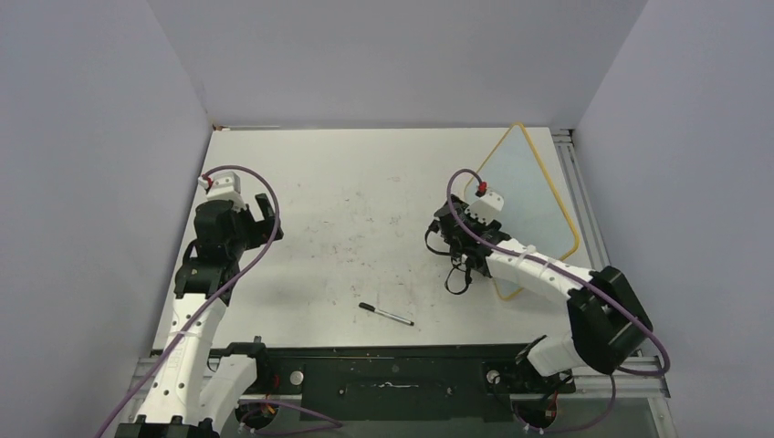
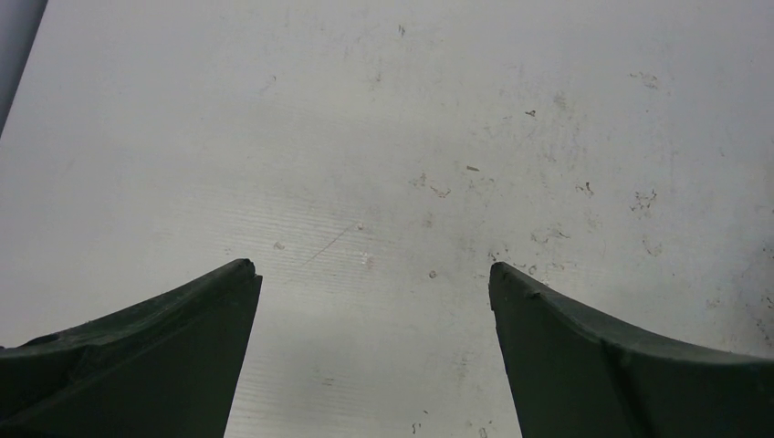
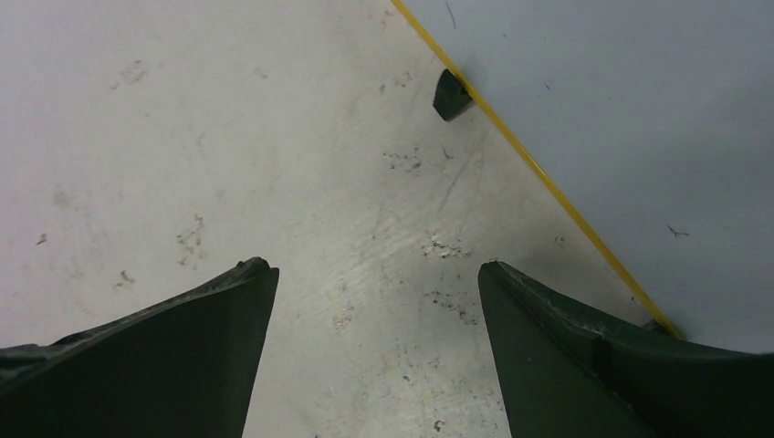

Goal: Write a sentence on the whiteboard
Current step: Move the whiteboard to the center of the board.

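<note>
The whiteboard lies at the right of the table, grey-white face with a thin yellow frame, and no lettering shows on it. Its edge and one black foot show in the right wrist view, with the board's face at upper right. The sentence is not in view. A slim black-and-white marker pen lies on the table near the front, apart from both grippers. My right gripper is open and empty just left of the board, also seen in its wrist view. My left gripper is open and empty over bare table.
The white table top is scuffed with small marks. Grey walls stand close on the left, back and right. A metal rail runs along the right edge and a black base bar along the front.
</note>
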Controlling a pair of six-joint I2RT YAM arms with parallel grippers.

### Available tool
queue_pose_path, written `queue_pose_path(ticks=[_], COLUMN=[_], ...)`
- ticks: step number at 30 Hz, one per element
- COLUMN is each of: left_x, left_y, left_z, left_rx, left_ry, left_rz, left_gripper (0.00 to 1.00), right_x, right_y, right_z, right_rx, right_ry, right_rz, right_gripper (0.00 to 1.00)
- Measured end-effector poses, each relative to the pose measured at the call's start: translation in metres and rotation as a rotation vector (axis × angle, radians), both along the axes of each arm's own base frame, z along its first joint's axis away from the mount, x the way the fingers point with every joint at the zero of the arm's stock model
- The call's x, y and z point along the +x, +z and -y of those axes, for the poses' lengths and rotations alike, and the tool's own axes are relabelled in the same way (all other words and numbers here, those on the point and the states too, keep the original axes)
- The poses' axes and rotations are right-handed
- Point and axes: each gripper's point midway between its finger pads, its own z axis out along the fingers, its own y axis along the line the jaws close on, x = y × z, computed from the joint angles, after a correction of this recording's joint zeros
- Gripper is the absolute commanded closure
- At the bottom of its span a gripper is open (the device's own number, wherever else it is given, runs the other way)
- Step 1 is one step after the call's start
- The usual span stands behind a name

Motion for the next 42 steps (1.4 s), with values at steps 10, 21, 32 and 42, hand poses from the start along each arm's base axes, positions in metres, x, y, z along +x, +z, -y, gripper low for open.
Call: queue_pose_path(ticks=[10,21,32,42], left_x=[-0.002,0.0,0.002,0.002], left_y=[0.004,-0.002,-0.003,-0.005], left_z=[0.004,0.012,0.021,0.024], left_rx=[-0.015,-0.036,-0.059,-0.068], left_ry=[-0.023,-0.061,-0.104,-0.12], left_rz=[0.016,-0.011,-0.022,-0.03], left_gripper=[0.04,0.04,0.04,0.04], right_x=[0.022,0.058,0.056,0.062], right_y=[-0.056,-0.061,-0.084,-0.084], right_z=[0.004,0.004,0.041,0.057], right_rx=[-0.076,-0.141,-0.225,-0.215], right_ry=[-0.239,-0.414,-0.553,-0.599], right_rz=[-0.089,-0.06,-0.097,-0.093], right_gripper=[0.24,0.33,0.38,0.44])
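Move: The right gripper, open and empty, is going for the far black clip on the whiteboard's left edge, about 9 cm ahead of it, 8 cm to its right and 12 cm below. The whiteboard's middle lies some 9 cm ahead and 20 cm to its right; the near clip about 6 cm back and 10 cm right; the marker roughly 17 cm back and 15 cm left. From the left gripper the far clip is about 13 cm ahead, 54 cm right and 22 cm below. Drop the empty right gripper steeply, about 9 cm in all, swing it forward some 6 cm, then ease it right by about as much towards the far clip on the whiteboard's left edge. Turn it clockwise some 35 degrees on the way and draw the fingers partly together, still open around the line to the clip. Let the left gripper drift a couple of centimetres right. ##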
